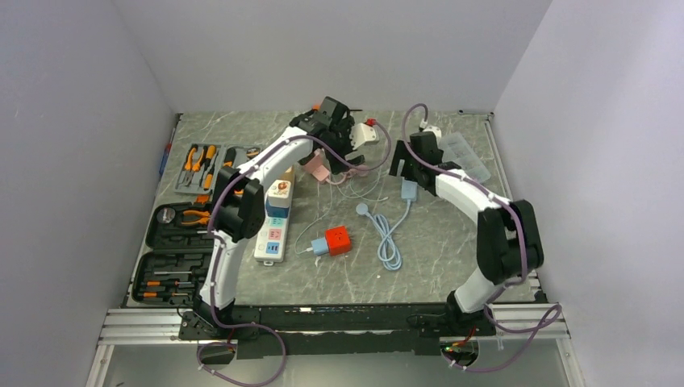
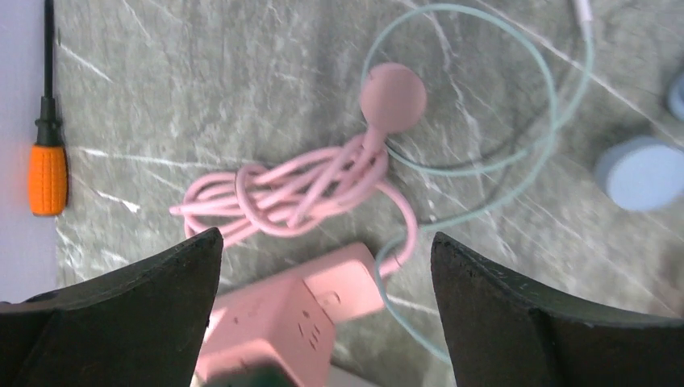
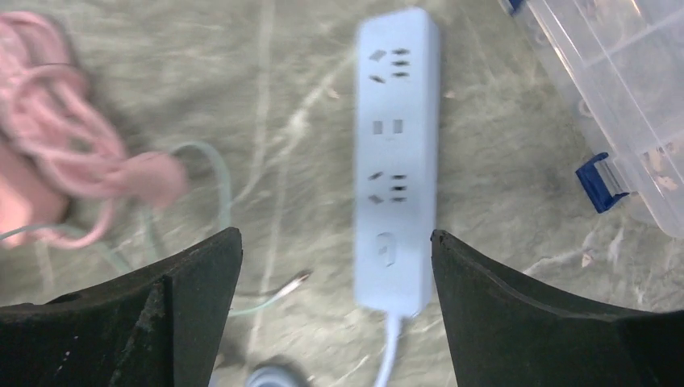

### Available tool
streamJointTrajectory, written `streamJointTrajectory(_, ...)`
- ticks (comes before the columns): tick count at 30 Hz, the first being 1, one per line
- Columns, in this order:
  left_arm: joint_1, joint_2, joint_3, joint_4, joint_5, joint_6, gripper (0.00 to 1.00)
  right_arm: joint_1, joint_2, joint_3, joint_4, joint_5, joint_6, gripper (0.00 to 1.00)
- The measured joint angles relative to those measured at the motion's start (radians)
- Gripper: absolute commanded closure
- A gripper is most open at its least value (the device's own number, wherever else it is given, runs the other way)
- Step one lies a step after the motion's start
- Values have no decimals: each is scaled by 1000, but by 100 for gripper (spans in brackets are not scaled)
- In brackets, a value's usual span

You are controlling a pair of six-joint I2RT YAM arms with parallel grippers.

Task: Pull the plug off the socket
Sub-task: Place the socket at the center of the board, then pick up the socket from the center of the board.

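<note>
A pale blue power strip (image 3: 395,161) lies flat on the table, and all its sockets show bare. The round pink plug (image 2: 393,97) rests loose on the table at the end of its bundled pink cord (image 2: 290,189), apart from the blue strip (image 1: 409,190). Its pink socket block (image 2: 298,310) lies just below my left gripper (image 2: 327,238), which hangs open and holds nothing. My right gripper (image 3: 335,238) is open too, above the blue strip's cord end, gripping nothing. The pink plug (image 3: 153,179) shows blurred at the left of the right wrist view.
A clear plastic box (image 1: 468,153) stands at the back right. A red cube socket (image 1: 337,239), a white multi-colour strip (image 1: 274,226) and a coiled blue cable (image 1: 387,234) lie mid-table. Tool cases (image 1: 173,250) line the left edge. An orange screwdriver (image 2: 47,169) lies beside the wall.
</note>
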Motion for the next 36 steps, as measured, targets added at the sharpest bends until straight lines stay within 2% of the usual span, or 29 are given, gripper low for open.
streamJointTrajectory(7, 0, -171, 37, -253, -25, -78, 1, 247, -253, -69, -11, 134, -16, 13)
streamJointTrajectory(10, 3, -277, 51, -356, -35, -112, 1, 367, -351, -142, -15, 140, -29, 15)
streamJointTrajectory(13, 24, -436, -30, -433, -12, -153, 1, 476, -428, -212, -14, 111, -52, 17)
streamJointTrajectory(15, 55, -564, -150, -468, 17, -175, 1, 531, -440, -237, -14, 86, -67, 18)
streamJointTrajectory(20, 106, -789, -449, -545, 43, -201, 1, 617, -398, -256, -11, 60, -87, 18)
streamJointTrajectory(25, 101, -883, -668, -590, 48, -224, 1, 665, -286, -225, 6, 62, -110, 15)
streamJointTrajectory(31, 103, -972, -709, -607, 48, -234, 0, 653, -111, -85, 45, 76, -119, 14)
streamJointTrajectory(36, 104, -990, -690, -618, 48, -230, 1, 534, -14, 4, 109, 3, -85, 17)
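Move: The white socket strip, carrying the tiger box, has its middle about 17 cm back and 19 cm to the left of the left hand, 11 cm below it; the tiger box sits over that middle, and the red box is 26 cm back and 3 cm left. From the right hand the strip is some 37 cm left and 12 cm back, 6 cm down, the pink box 27 cm left and 1 cm ahead, the red box 21 cm left and 21 cm back. The white socket strip's near end draws the open left hand, which arcs back about 28 cm and left 19 cm, rising some 15 cm before sinking partway, its fingers tipping further down. The right hand, also open, lifts clear of the light-blue strip and sweeps left and back towards the white strip, turning some 40 degrees counter-clockwise, then sinks and curves forward again, ending about 22 cm left and 9 cm back. ##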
